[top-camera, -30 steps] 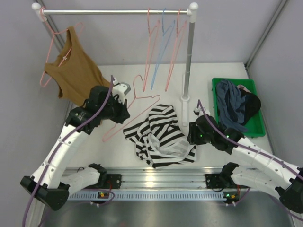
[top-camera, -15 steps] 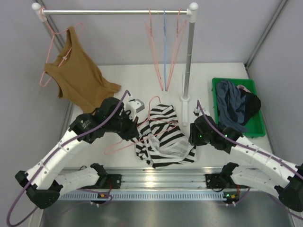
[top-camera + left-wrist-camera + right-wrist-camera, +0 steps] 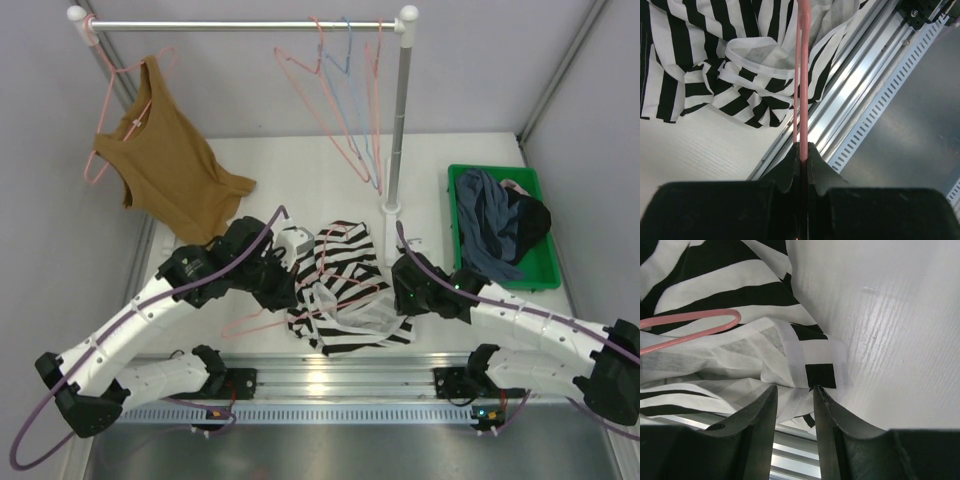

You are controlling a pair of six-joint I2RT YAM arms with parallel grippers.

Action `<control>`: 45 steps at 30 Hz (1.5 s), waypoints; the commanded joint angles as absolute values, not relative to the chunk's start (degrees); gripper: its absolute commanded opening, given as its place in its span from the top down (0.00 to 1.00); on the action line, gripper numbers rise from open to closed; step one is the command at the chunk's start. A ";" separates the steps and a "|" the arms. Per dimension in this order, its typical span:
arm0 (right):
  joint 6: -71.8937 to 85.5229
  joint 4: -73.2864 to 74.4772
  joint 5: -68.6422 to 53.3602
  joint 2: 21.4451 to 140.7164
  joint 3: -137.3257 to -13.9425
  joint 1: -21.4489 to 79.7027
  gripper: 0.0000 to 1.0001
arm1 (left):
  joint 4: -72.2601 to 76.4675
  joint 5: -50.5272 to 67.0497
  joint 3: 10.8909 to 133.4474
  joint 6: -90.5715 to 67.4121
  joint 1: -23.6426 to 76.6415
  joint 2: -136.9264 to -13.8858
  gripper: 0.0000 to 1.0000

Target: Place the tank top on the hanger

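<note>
The black-and-white striped tank top (image 3: 348,292) lies crumpled on the table between my two arms. My left gripper (image 3: 292,288) is shut on the thin wire of a pink hanger (image 3: 250,322), which lies across the garment. In the left wrist view the hanger (image 3: 803,75) runs straight out from my shut gripper (image 3: 804,145) over the tank top (image 3: 740,50). My right gripper (image 3: 405,292) sits at the garment's right edge. In the right wrist view its jaws (image 3: 795,388) stand apart over a folded edge of the tank top (image 3: 805,352), and the hanger's shoulder end is over the cloth beyond.
A clothes rack stands at the back, its post (image 3: 398,120) at the right. A brown tank top (image 3: 165,165) hangs on it at the left, and spare pink and blue hangers (image 3: 345,100) at the right. A green bin (image 3: 545,270) holds dark garments. An aluminium rail (image 3: 330,380) runs along the near edge.
My left arm has carried the pink hanger toward the near rail, over the striped tank top. The spare hangers on the rack are swinging. My right gripper has narrowed and shifted slightly.
</note>
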State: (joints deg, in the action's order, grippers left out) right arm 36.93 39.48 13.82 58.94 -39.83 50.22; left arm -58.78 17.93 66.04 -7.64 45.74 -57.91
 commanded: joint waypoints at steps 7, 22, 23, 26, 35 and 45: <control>39.02 44.03 20.39 62.75 -42.89 53.00 0.65 | -54.41 21.27 64.16 -9.67 48.95 -59.06 1.00; 38.67 47.90 22.15 62.58 -47.55 54.75 1.00 | -45.18 22.76 59.86 -10.81 50.89 -59.77 1.00; 38.67 47.99 21.89 62.40 -48.07 54.76 1.00 | -44.65 23.11 59.59 -10.90 50.89 -59.77 1.00; 38.58 48.34 21.62 61.96 -49.82 55.28 1.00 | -42.37 24.78 58.45 -10.99 50.89 -60.03 1.00; 37.36 49.83 21.97 62.58 -55.63 56.34 1.00 | -34.02 26.20 54.93 -11.34 50.89 -59.94 1.00; 37.62 51.59 22.41 61.08 -58.88 58.36 1.00 | -15.76 28.91 45.89 -15.11 50.89 -59.94 1.00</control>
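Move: The tank top's strap at its right-hand corner lies almost under the open right fingers, about 1 cm to their right and 2 cm below. The free end of the pink hanger, held by the left hand, is some 3 cm ahead and 4 cm left of them; the rack foot stands about 15 cm ahead and 2 cm left. From the left hand that strap is roughly 21 cm right, 3 cm back and 15 cm lower. Down and to its right by a couple of centimetres, the right hand closes its fingers on the strap's edge, then climbs about 8 cm with the cloth pinched, drifting back left. Meanwhile the left hand, still gripping the hanger, carries it some 7 cm right and 5 cm down with a slight tilt, sending its free end in under the raised strap. ##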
